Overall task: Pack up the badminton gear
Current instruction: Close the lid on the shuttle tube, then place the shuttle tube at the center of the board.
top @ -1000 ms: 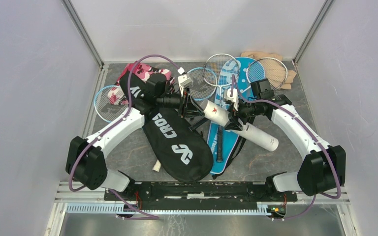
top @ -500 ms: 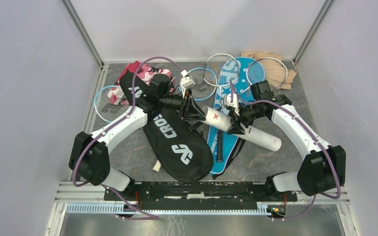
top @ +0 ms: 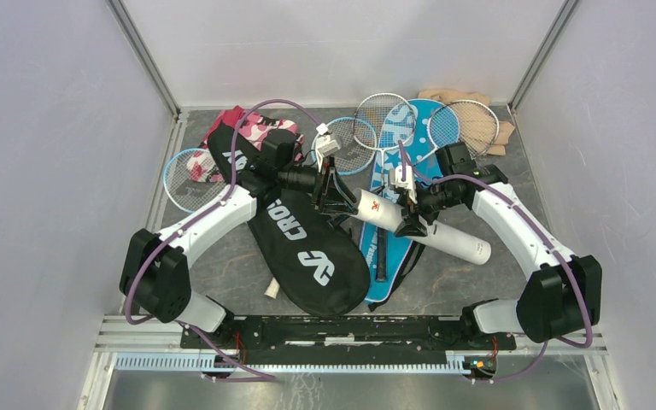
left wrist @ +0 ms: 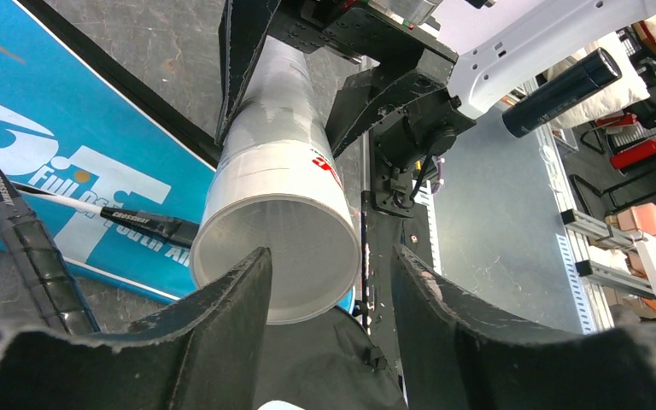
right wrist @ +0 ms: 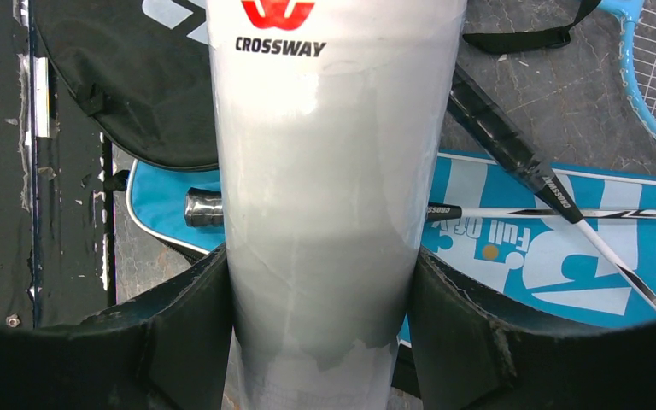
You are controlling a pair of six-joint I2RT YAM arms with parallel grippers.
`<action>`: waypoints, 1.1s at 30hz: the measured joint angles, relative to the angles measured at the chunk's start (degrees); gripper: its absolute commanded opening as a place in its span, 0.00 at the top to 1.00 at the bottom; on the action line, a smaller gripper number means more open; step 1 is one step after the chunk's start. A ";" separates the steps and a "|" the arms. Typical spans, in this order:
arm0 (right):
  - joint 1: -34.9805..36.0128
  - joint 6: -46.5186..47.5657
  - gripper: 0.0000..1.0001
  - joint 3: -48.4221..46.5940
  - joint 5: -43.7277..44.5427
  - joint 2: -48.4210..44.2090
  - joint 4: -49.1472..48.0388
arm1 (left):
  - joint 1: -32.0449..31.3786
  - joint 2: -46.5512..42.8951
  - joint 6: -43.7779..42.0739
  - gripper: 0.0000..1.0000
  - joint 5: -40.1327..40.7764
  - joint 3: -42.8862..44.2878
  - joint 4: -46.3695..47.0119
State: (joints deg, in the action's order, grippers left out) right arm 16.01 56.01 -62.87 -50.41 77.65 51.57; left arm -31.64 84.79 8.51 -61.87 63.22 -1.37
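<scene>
The long white tube (top: 423, 229) is lifted at a slant above the blue "SPORT" cover (top: 395, 256). My right gripper (top: 410, 218) is shut on its middle, and in the right wrist view both pads press the tube (right wrist: 325, 171) at the gripper (right wrist: 320, 290). My left gripper (top: 335, 193) stands open just before the tube's open end (left wrist: 278, 256), with nothing between its fingers (left wrist: 222, 316). The black "CROSSWAY" cover (top: 301, 246) lies under the left arm. A blue racket (top: 190, 175) lies far left, and silver rackets (top: 376, 115) lie at the back.
A pink-and-white camouflage cloth (top: 256, 126) lies at the back left and a beige cloth (top: 465, 98) in the back right corner. A small white piece (top: 272, 290) rests near the black cover's lower edge. Grey walls close in on both sides.
The left gripper's jaws have spread wider in front of the tube's open end. The right gripper has shifted the tube slightly down and away from the left gripper.
</scene>
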 measured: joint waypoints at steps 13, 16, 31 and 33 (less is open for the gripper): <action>0.02 -6.88 0.89 0.44 6.58 -1.84 -6.34 | 0.07 0.35 -2.32 0.13 0.50 2.49 -4.81; 0.09 -9.22 0.90 1.25 8.83 -2.25 -10.29 | 1.05 0.26 -4.28 0.00 1.11 4.22 -7.54; -11.63 -28.63 0.90 -0.42 28.61 1.70 -20.50 | 13.38 -8.07 -5.38 0.00 26.84 13.86 -13.20; -14.32 -30.58 0.90 -0.74 30.71 3.21 -20.98 | 13.35 -8.50 -5.38 0.00 28.83 13.86 -13.20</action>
State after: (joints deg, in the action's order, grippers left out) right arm 1.69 25.43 -63.61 -19.70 80.86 30.59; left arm -18.28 76.29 3.14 -33.04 77.08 -14.57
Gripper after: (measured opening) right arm 0.694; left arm 0.994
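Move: The lidded end of the shuttle tube sits right at the left hand's fingertips, about 2 cm to its right, level in height and about 1 cm ahead. From the right hand, which holds the tube, the lid is 14 cm left, 4 ahead and 6 up; the bare floor towards which it swings is roughly 26 cm right, 8 ahead and 18 below. The blue bag's middle lies 17 cm straight ahead of the right hand, just as low. The lidded tube, still gripped by the right hand, is carried away from the left hand, first forward and then increasingly to the right, some 13 cm each way, over the blue bag's right side while swinging about 50 degrees clockwise. The left fingers spread wide around the lid, then the hand backs off forward, left and up, roughly 12, 11 and 9 cm, turning counter-clockwise. ##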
